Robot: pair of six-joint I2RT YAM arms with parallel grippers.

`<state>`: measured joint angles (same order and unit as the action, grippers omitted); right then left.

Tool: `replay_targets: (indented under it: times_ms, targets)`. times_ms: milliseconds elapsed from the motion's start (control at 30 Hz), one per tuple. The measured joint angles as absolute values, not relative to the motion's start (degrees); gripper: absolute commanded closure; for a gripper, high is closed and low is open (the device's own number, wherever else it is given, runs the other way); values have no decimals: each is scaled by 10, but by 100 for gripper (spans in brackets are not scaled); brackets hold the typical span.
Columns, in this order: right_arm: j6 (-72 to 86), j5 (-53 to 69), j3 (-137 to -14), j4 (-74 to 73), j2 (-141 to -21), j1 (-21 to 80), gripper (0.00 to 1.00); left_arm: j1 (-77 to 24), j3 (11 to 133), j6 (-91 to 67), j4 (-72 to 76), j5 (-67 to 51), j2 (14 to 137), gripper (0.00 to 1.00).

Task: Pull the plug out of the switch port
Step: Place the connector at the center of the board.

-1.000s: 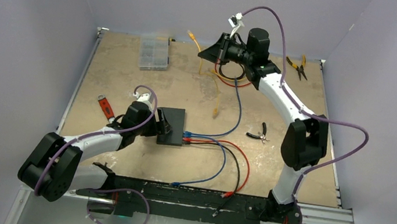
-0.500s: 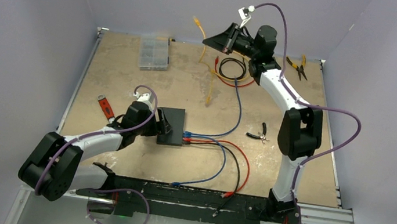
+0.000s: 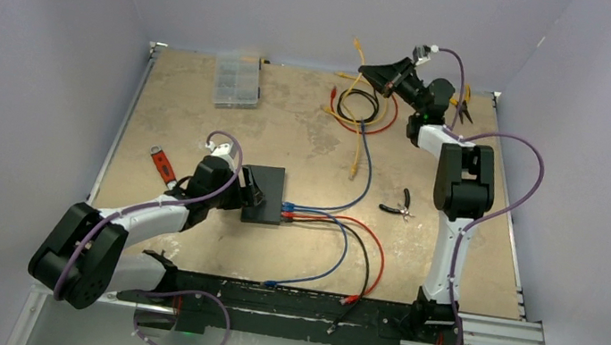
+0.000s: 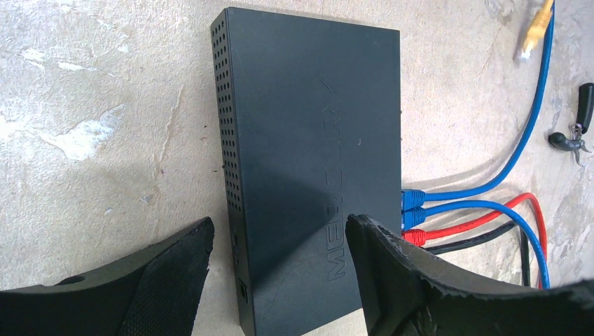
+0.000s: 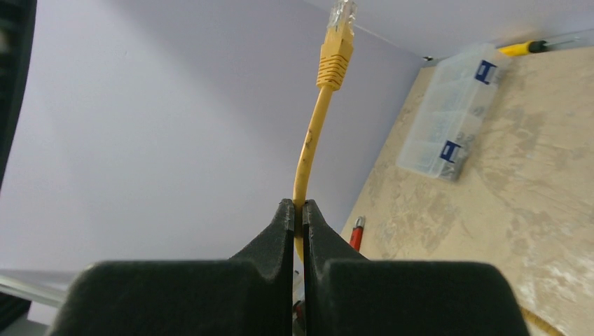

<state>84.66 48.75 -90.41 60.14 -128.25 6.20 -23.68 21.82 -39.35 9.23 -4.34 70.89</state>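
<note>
The matte-black switch (image 3: 264, 192) lies flat left of the table's centre. Two blue plugs (image 4: 413, 203), a red one (image 4: 415, 236) and a black lead sit in its right edge. My left gripper (image 4: 280, 227) is open and low over the switch's near end: one finger (image 4: 171, 269) is beside its left side, the other (image 4: 382, 266) is over its top. High at the back right, my right gripper (image 3: 368, 71) is shut on a yellow cable (image 5: 312, 147). Its clear-tipped plug (image 5: 336, 45) sticks up free past the jaws. The cable's other end (image 3: 353, 172) dangles over the table.
A clear compartment box (image 3: 236, 82) stands at the back left. A red-handled tool (image 3: 162, 164) lies left of my left arm. Small pliers (image 3: 396, 208) lie right of the switch, yellow-handled pliers (image 3: 460, 104) at the back right. Coiled black and red leads (image 3: 363, 108) lie under my right gripper.
My right arm has swung to the right and back, carrying the yellow cable; its dangling end has moved right. The left arm and the switch have stayed still.
</note>
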Motion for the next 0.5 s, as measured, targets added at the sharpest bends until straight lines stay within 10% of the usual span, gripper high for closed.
replay_targets:
  times_ms: [500]
  targets:
    - [855,472,-904,595,-1325,26,100,-237,218,-394,100,-45,714,29]
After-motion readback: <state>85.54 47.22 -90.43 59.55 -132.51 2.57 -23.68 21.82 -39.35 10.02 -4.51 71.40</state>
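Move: The right gripper pinches the yellow cable, one plug sticking up past the fingers. The cable is being brought to the coiled black cable near the far edge, whose middle lies about 3 cm back, 4 cm to the right and 26 cm below. The red plug beside the coil is 3 cm left and 1 cm back, and the blue cable's loose end 8 cm back and 6 cm right. From the left hand, the coil is about 24 cm ahead and 21 cm right. Keep the right fingers shut on the yellow cable and lower it towards the table above the coiled cables, about 4 cm down, while carrying it nearly as far to the right and some 3 cm forward. Drop fast at first, then ease off, letting the hand tip slightly down and turn a little clockwise. ##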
